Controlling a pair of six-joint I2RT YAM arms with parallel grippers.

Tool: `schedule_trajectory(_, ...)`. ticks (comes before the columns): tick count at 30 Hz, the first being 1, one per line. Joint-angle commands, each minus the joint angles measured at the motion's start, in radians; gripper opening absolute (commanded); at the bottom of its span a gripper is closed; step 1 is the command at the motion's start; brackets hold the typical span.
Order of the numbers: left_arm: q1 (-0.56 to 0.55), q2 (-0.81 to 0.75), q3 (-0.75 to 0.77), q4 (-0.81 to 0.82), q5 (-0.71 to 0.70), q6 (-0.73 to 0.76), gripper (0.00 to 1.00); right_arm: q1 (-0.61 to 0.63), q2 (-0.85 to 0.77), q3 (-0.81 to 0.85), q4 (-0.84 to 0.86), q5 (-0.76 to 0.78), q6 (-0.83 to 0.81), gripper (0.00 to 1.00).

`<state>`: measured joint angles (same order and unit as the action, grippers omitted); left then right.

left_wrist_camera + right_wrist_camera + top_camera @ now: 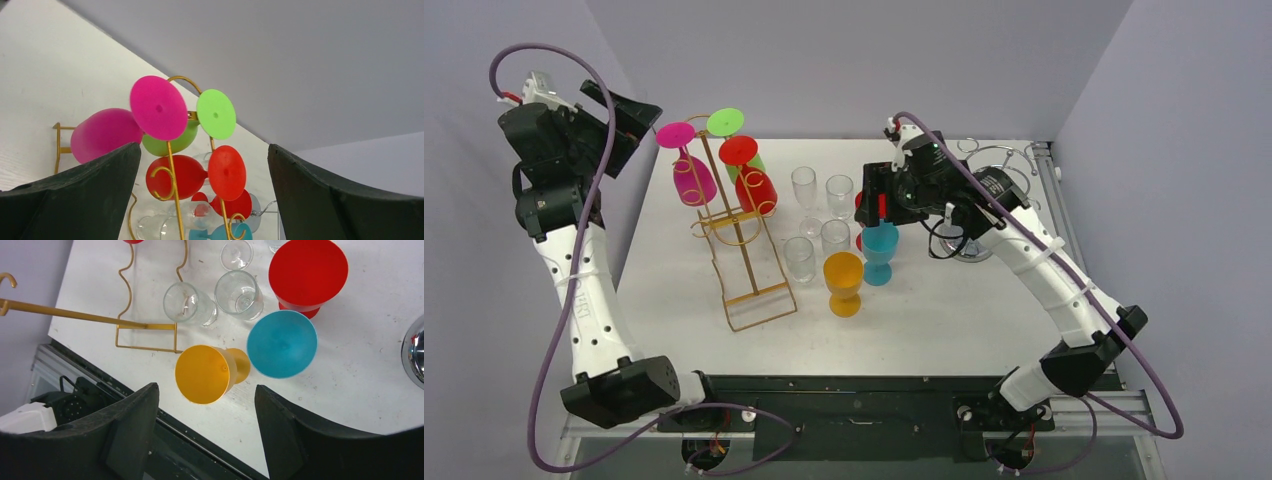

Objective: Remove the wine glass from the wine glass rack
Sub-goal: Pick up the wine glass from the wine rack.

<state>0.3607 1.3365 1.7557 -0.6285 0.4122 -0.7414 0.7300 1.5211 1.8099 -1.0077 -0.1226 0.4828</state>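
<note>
The gold wire wine glass rack [744, 250] stands left of centre on the table. On it hang a magenta wine glass [692, 180], a green one [726, 122] and a red one [754, 190]. My left gripper [629, 125] is raised at the far left, apart from the rack, open and empty. In its wrist view the magenta glass [105, 132], green foot [216, 114] and red glass [180, 176] lie ahead between the fingers. My right gripper [879, 195] hovers over the blue glass [282, 343], open, holding nothing.
An orange glass [205, 374], the blue glass [880, 250] and a red glass [307, 272] stand upright on the table beside several clear glasses [239, 294]. A chrome wire stand [984, 165] sits at the back right. The table's near edge [165, 412] lies well in front of the right gripper.
</note>
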Motion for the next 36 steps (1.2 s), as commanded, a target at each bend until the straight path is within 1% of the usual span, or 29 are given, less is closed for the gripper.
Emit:
schedule_trajectory(1, 0.072, -0.006, -0.099, 0.117, 0.105, -0.103, 0.98, -0.06, -0.076, -0.056, 0.165, -0.123, 0.049, 0.66)
schedule_trajectory(3, 0.099, 0.0, -0.142, 0.144, 0.125, -0.126, 1.0, -0.079, -0.092, -0.076, 0.192, -0.138, 0.061, 0.66)
schedule_trajectory(4, 0.111, 0.003, -0.157, 0.148, 0.13, -0.129, 0.95, -0.084, -0.1, -0.081, 0.198, -0.143, 0.063, 0.65)
schedule_trajectory(10, 0.118, 0.049, -0.196, 0.209, 0.153, -0.162, 0.8, -0.111, -0.124, -0.116, 0.226, -0.166, 0.072, 0.65)
schedule_trajectory(13, 0.118, 0.066, -0.216, 0.236, 0.155, -0.179, 0.68, -0.116, -0.134, -0.136, 0.249, -0.182, 0.079, 0.65)
schedule_trajectory(14, 0.117, 0.074, -0.22, 0.252, 0.159, -0.189, 0.66, -0.116, -0.135, -0.144, 0.251, -0.185, 0.082, 0.65)
schedule_trajectory(15, 0.117, 0.078, -0.227, 0.259, 0.159, -0.192, 0.61, -0.116, -0.136, -0.146, 0.255, -0.187, 0.082, 0.65)
schedule_trajectory(17, 0.114, 0.091, -0.235, 0.279, 0.16, -0.203, 0.55, -0.118, -0.137, -0.152, 0.256, -0.189, 0.081, 0.65)
schedule_trajectory(26, 0.083, 0.151, -0.23, 0.33, 0.151, -0.222, 0.42, -0.135, -0.145, -0.169, 0.271, -0.198, 0.085, 0.64)
schedule_trajectory(30, 0.066, 0.164, -0.243, 0.357, 0.152, -0.236, 0.35, -0.143, -0.145, -0.175, 0.273, -0.204, 0.084, 0.64)
schedule_trajectory(36, 0.054, 0.168, -0.249, 0.377, 0.149, -0.25, 0.27, -0.151, -0.141, -0.181, 0.275, -0.206, 0.084, 0.63)
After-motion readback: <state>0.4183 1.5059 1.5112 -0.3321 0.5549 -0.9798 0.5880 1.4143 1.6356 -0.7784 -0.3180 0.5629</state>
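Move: The foot of the hanging magenta wine glass, on top of the rack, lies about 9 cm ahead of the left gripper, 1 cm to its right and 10 cm below. The green glass's foot is some 10 cm to the right of the magenta one and 2 cm farther out. The red glass's foot lies about 13 cm right of the magenta one and 5 cm nearer. From the right gripper, the magenta foot is roughly 37 cm left, 17 cm ahead and slightly above. Drop the left gripper about 7 cm while easing it a little left, then push it forward, some 7 cm in all, still sinking slightly, to the magenta glass's foot. Roll the hand nearly 20 degrees, left side down, and close the wide-open fingers to about a third, one above and one below the foot, without pinching yet. Let the empty right gripper ease 2 cm up and forward. ##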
